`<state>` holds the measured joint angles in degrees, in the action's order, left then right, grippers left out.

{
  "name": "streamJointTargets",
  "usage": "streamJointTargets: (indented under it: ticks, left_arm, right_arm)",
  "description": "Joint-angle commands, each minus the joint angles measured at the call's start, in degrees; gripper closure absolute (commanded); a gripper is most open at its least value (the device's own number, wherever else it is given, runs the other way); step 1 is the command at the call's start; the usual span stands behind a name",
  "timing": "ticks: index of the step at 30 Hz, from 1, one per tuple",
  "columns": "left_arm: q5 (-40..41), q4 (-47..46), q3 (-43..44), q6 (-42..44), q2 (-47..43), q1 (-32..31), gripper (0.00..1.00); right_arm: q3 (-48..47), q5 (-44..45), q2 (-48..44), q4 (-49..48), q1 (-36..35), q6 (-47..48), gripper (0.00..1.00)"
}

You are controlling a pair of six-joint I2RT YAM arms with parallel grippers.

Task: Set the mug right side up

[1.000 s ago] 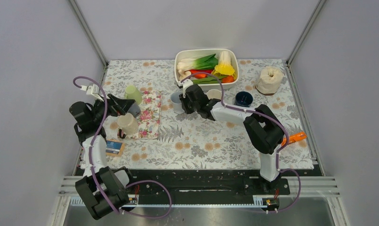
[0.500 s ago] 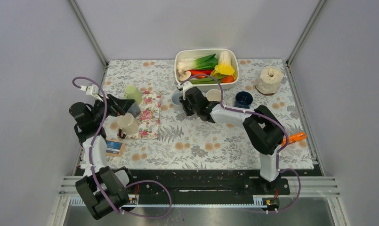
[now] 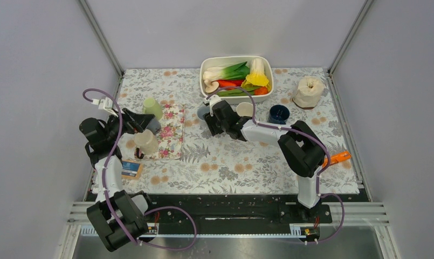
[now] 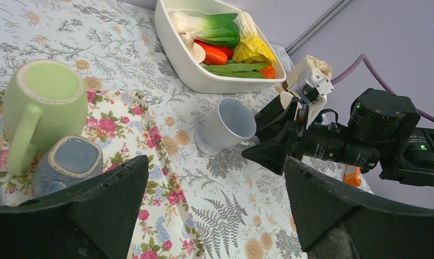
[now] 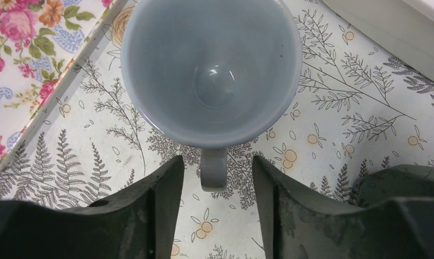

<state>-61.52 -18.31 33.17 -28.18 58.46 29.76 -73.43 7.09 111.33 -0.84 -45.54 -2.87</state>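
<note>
The grey-blue mug (image 3: 202,112) stands upright on the flowered cloth, its mouth facing up (image 5: 212,70) and its handle (image 5: 213,170) pointing at my right wrist. My right gripper (image 5: 215,162) is open: the handle sits between the fingers with a gap on each side, touching neither. From the left wrist the mug (image 4: 228,127) shows with the right gripper (image 4: 276,143) just behind its handle. My left gripper (image 4: 214,162) is wide open and holds nothing, hovering over the edge of the floral tray (image 3: 171,132), left of the mug.
On the floral tray stand an upside-down green mug (image 3: 152,107), a blue-grey cup (image 3: 154,125) and a beige cup (image 3: 146,141). A white tub of vegetables (image 3: 206,67) sits behind the mug. To the right are a cream cup (image 3: 245,109), a dark blue cup (image 3: 279,113) and an orange tool (image 3: 338,157).
The right gripper was shut on the mug's handle and has now opened off it. The gripper shifted slightly away from the tub, while the mug hardly moved. The left arm has not moved.
</note>
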Motion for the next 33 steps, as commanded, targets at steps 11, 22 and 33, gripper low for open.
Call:
streamJointTargets:
  ticks: [11, 22, 33]
  left_arm:
    - [6.66, 23.41, 9.45, 21.19, 0.02, 0.76, 0.01]
    - [18.5, 55.51, 15.35, 58.63, 2.98, 0.74, 0.01]
    - [24.42, 58.52, 16.9, 63.94, 11.49, 0.67, 0.01]
  right_arm:
    - [-3.04, -1.5, -13.33, 6.39, -0.07, 7.32, 0.08]
    - [3.33, -5.99, -31.17, 15.04, 0.01, 17.66, 0.0]
    - [12.1, -10.55, -42.28, 14.15, 0.03, 16.33, 0.0]
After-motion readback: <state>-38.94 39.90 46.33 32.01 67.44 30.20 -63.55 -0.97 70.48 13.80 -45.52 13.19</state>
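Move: The right hand's half-open fingers straddle the grey mug's handle; the mug's middle is about 5 cm ahead, 3 cm left and 1 cm below. The black-and-cream mug is some 16 cm to the right of the grey mug and 1 cm farther out. The upside-down cream mug lies about 2 cm back, 4 cm left and 17 cm below the left hand. From the cream mug, the blue-grey cup is 6 cm farther out and 2 cm right; the sponge is 10 cm nearer and 6 cm left. With the grey mug already free, the right hand opens its fingers fully from about half and, after a brief pause, climbs some 19 cm off the handle, drawing back and to the right by 7 to 9 cm as its fingertips swing up a little. Meanwhile the left hand, kept wide open, drops about 12 cm while easing back and left some 5 cm each, rolling and tipping its fingers down towards the upturned cream mug's handle, still short of it. ##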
